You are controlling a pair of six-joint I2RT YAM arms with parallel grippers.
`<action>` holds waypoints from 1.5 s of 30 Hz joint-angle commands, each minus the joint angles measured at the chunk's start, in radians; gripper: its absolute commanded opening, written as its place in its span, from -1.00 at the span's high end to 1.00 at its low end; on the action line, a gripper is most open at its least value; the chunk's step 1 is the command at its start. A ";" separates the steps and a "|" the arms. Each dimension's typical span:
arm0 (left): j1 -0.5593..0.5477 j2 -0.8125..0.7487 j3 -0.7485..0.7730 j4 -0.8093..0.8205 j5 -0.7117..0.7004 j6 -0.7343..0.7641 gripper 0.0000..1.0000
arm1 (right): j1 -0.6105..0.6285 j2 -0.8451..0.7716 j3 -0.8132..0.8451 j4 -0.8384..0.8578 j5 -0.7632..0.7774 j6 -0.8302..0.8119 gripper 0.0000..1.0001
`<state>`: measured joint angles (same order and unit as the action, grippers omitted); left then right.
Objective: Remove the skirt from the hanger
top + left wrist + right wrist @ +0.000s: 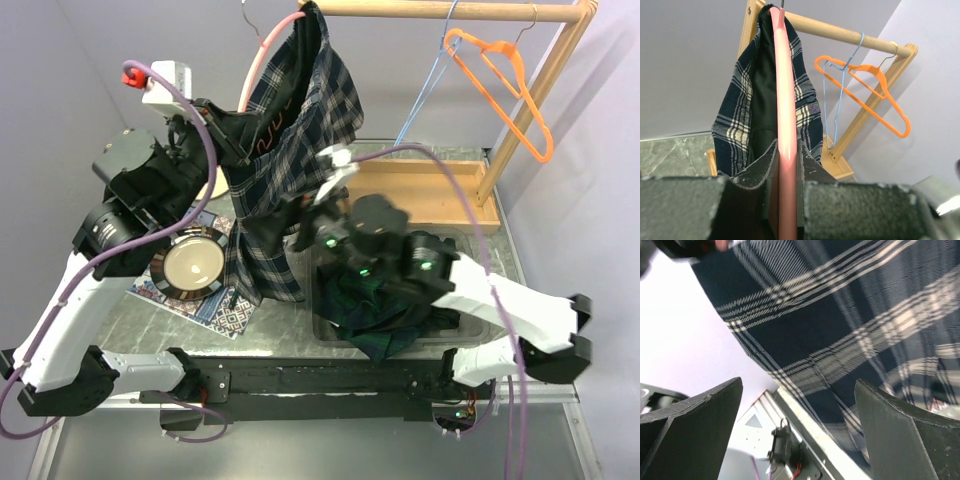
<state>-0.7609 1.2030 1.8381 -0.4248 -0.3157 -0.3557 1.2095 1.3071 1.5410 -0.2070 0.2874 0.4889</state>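
Note:
A dark plaid skirt (300, 130) hangs on a pink hanger (262, 55) held off the wooden rod (450, 10) at the top. My left gripper (232, 132) is shut on the hanger's lower left arm. In the left wrist view the pink hanger (784, 100) runs straight up between the clamped fingers of the gripper (787, 165), with the skirt (740, 125) draped on both sides of it. My right gripper (298, 212) is at the skirt's lower part. It stands wide open (797, 405), with the plaid skirt (850, 315) just beyond the fingers and nothing clamped.
An orange hanger (510, 80) and a thin blue wire hanger (425, 90) hang on the wooden rod to the right. The rack's wooden base (420, 190) lies behind a clear bin (318, 300) that holds dark plaid clothes. A round bowl (192, 262) sits on a patterned mat at the left.

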 commanded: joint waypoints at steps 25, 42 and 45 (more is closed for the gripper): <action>0.003 -0.131 0.220 -0.136 0.038 -0.040 0.98 | 0.094 -0.385 -0.452 -0.049 0.503 0.045 1.00; 0.002 -0.321 0.282 -0.477 0.297 -0.123 0.98 | 0.094 -0.588 -0.156 0.061 0.418 -0.412 1.00; 0.002 -0.353 0.259 -0.505 0.290 -0.134 0.98 | 0.094 -0.528 0.031 0.028 0.334 -0.502 1.00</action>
<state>-0.7624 0.8772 2.1029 -0.9291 -0.0654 -0.4767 1.3052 0.7296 1.3670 -0.2714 0.7776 0.1459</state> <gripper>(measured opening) 0.147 0.024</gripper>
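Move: The plaid skirt hangs close to the open right hand, its middle about 8 cm ahead, 3 cm to the left and 4 cm lower. The green skirt in the bin lies some 20 cm to that hand's right, 3 cm farther out and 35 cm down. From the left hand, which holds the near end of the pink hanger, the plaid skirt's middle is 5 cm ahead, 4 cm right and 13 cm below; the hanger's middle is 13 cm ahead, 4 cm right and slightly above. The plaid skirt's near, lower part is what the right hand sinks to, about 8 cm down and a little left and forward, where the fingers shut and pinch the cloth. It then sweeps some 27 cm right, rising on the way, dragging the skirt along, while the left hand keeps its grip on the pink hanger and draws it roughly 18 cm back and 11 cm left, turning clockwise. ##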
